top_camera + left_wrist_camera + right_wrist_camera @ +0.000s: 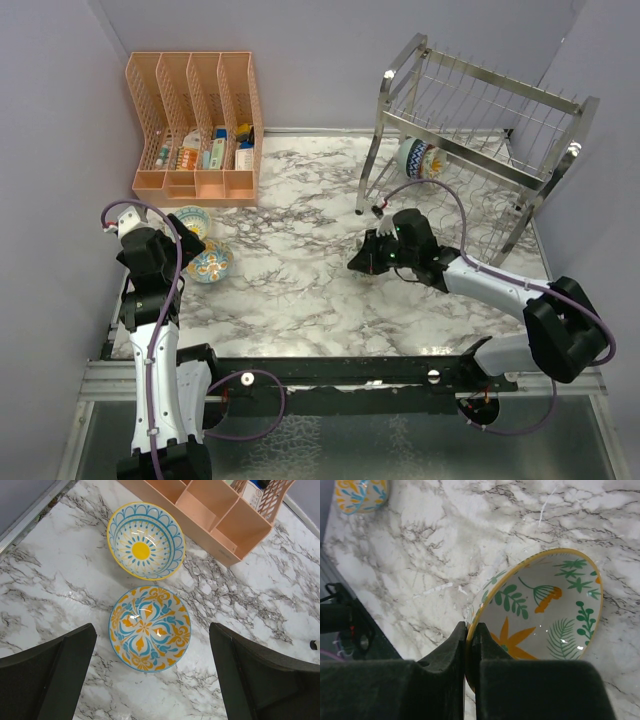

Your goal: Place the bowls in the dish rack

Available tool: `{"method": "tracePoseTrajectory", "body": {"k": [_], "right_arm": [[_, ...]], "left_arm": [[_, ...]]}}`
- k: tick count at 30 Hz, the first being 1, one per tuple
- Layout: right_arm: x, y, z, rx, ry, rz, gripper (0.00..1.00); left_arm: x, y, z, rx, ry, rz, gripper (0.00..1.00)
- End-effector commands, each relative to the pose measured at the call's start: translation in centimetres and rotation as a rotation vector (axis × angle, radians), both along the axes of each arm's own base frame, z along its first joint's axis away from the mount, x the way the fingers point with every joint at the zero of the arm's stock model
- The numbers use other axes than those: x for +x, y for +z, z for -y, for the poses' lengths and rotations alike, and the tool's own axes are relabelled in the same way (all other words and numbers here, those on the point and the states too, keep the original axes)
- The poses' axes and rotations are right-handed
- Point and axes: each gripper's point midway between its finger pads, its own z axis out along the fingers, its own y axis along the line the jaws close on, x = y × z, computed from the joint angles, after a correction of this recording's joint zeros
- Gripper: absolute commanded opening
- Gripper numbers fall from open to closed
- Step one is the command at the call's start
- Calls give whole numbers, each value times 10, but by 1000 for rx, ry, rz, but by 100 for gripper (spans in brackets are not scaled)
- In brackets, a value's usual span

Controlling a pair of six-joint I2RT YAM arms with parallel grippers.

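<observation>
My right gripper (470, 627) is shut on the yellow rim of a cream bowl with green leaves and orange flowers (550, 610), which is tilted over the marble near the table's middle (365, 262). Two patterned bowls (420, 158) stand on edge in the lower tier of the silver dish rack (573, 150). My left gripper (152, 630) hangs open above an orange-and-blue floral bowl (145, 610), its fingers wide on either side and not touching it. A blue bowl with a yellow sun (145, 540) sits just beyond, close to the first.
A peach slotted organizer (195, 120) with small items stands at the back left, right behind the two bowls. Grey walls close in the left, back and right sides. The rack's legs stand on the table's back right part.
</observation>
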Motion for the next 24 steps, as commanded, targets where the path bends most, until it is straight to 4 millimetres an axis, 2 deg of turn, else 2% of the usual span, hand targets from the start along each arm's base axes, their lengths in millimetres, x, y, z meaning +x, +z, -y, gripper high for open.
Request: {"method": "tracePoseTrajectory", "body": {"k": [1, 11, 18, 24], "right_arm": [[1, 61, -15, 292, 88, 30, 1], [32, 92, 11, 458, -10, 31, 1], [59, 118, 22, 563, -59, 23, 1], [70, 136, 29, 681, -65, 18, 1]], "left_arm": [[3, 4, 1, 5, -16, 27, 99], [3, 5, 1, 6, -17, 33, 99], [2, 6, 1, 7, -16, 37, 99], [2, 7, 1, 10, -15, 41, 99]]}}
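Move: The right hand, with the leaf-patterned bowl's rim already pinched, has the free slot on the dish rack's lower shelf some 25 cm ahead and 19 cm to its right, at roughly its own height. The racked bowls stand just left of that slot, about 25 cm ahead and 15 cm right; the rack's near left foot is about 18 cm straight ahead, 10 cm lower. From the left hand the slot lies some 24 cm ahead, 59 cm right and 9 cm down. Keeping the leaf-patterned bowl's rim pinched between shut fingers, the right hand climbs about 8 cm while reaching forward some 6 or 7 cm, easing a little to the right, and so carries the bowl up off its low pass over the table towards the dish rack. As it travels the wrist swings its left side up about 30 degrees and turns slightly clockwise, bringing the fingers from slanting down and left to pointing left and nearly level. ##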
